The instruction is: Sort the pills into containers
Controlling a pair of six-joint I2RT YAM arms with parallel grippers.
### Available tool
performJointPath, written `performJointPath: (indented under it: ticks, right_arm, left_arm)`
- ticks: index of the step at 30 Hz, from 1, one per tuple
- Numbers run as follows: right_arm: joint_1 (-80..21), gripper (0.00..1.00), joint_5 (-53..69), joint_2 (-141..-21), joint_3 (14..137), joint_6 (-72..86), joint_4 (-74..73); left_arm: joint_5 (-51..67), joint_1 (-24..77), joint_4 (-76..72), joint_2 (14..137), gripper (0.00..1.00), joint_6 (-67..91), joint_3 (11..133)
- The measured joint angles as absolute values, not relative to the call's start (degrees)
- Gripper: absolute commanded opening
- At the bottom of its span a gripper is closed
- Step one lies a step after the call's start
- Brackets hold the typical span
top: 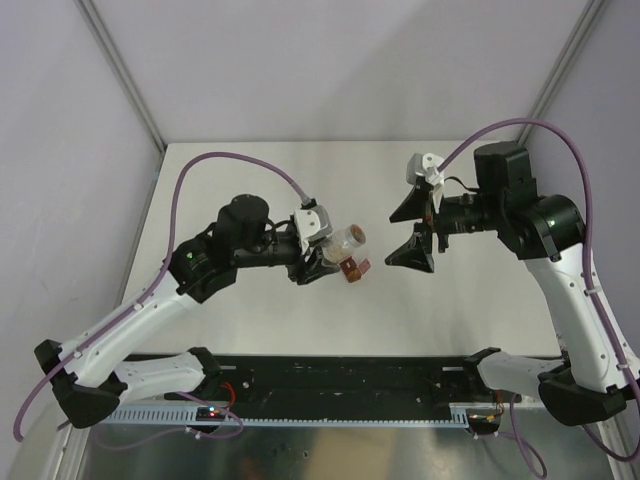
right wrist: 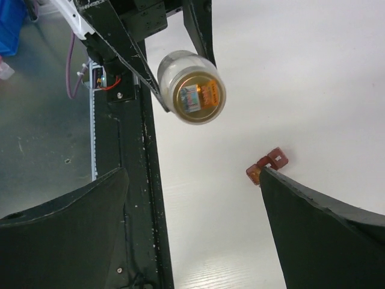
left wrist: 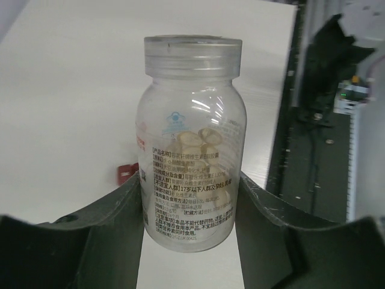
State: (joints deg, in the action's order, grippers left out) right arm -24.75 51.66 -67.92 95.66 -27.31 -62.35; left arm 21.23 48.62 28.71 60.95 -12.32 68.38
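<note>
My left gripper (top: 330, 255) is shut on a small clear vial (top: 349, 240) and holds it on its side above the table, its capped end toward the right arm. In the left wrist view the vial (left wrist: 191, 144) sits between both fingers (left wrist: 102, 235), with pale yellowish pills (left wrist: 204, 141) inside. The dark red containers (top: 353, 269) lie on the table just below the vial, and a corner of them (left wrist: 125, 173) shows beside the left finger. My right gripper (top: 405, 232) stands open, facing the vial (right wrist: 192, 87) with a gap between. The containers (right wrist: 271, 162) are partly hidden by its right finger (right wrist: 325, 235).
A black rail (top: 340, 380) runs along the near table edge between the arm bases. The white table (top: 300, 170) extends behind both grippers to the back wall. Purple cables loop over each arm.
</note>
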Motion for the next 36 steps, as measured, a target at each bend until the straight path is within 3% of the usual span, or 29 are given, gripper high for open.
performJointPath:
  ticks: [9,20,23,30,36]
  right_arm:
    - [-30.6,0.96,48.3,-69.6,96.5,-32.1,-64.9]
    - [-35.6,0.85,46.8,-74.7,99.9,-33.8,-66.0]
    - [-36.7,0.75,46.8,-76.2,100.4,-34.4,-66.3]
    - [-38.1,0.38,47.9,-79.2,102.2,-34.5,-68.7]
    - [-37.9,0.22,48.0,-79.9,102.7,-34.1,-69.1]
  left_arm:
    - [38.0,45.7,30.0,62.7,0.00,-9.5,68.4]
    - [42.9,45.6,30.7,65.2,0.00,-8.4,68.4]
    - [43.4,45.6,30.7,65.2,0.00,-8.4,68.4]
    - [42.9,45.2,31.2,65.3,0.00,-8.4,68.5]
    - [40.9,45.2,31.4,65.3,0.00,-8.4,68.7]
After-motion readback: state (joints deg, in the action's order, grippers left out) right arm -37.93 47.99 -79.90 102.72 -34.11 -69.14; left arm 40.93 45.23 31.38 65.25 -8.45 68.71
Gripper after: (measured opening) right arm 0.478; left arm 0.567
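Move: About 7 cm to the right hand's left, some 2 cm ahead and 1 cm lower, is the lid of the pill bottle. From the left hand, which holds the bottle, that lid is about 5 cm to the right, 2 cm ahead and 3 cm up. The red containers stand on the table, roughly 10 cm ahead, 8 cm left and 36 cm below the right hand; from the left hand, 10 cm ahead, 6 cm right and 30 cm below. Closing in on the bottle's lid from the right, the open right hand travels about 5 cm left while sinking some 3 cm and turning slightly counter-clockwise, then shuts to about half opening and pinches the lid between its fingertips. The left hand keeps its hold and draws the bottle back some 4 cm and slightly down, turning it about 20 degrees, partly clockwise. ##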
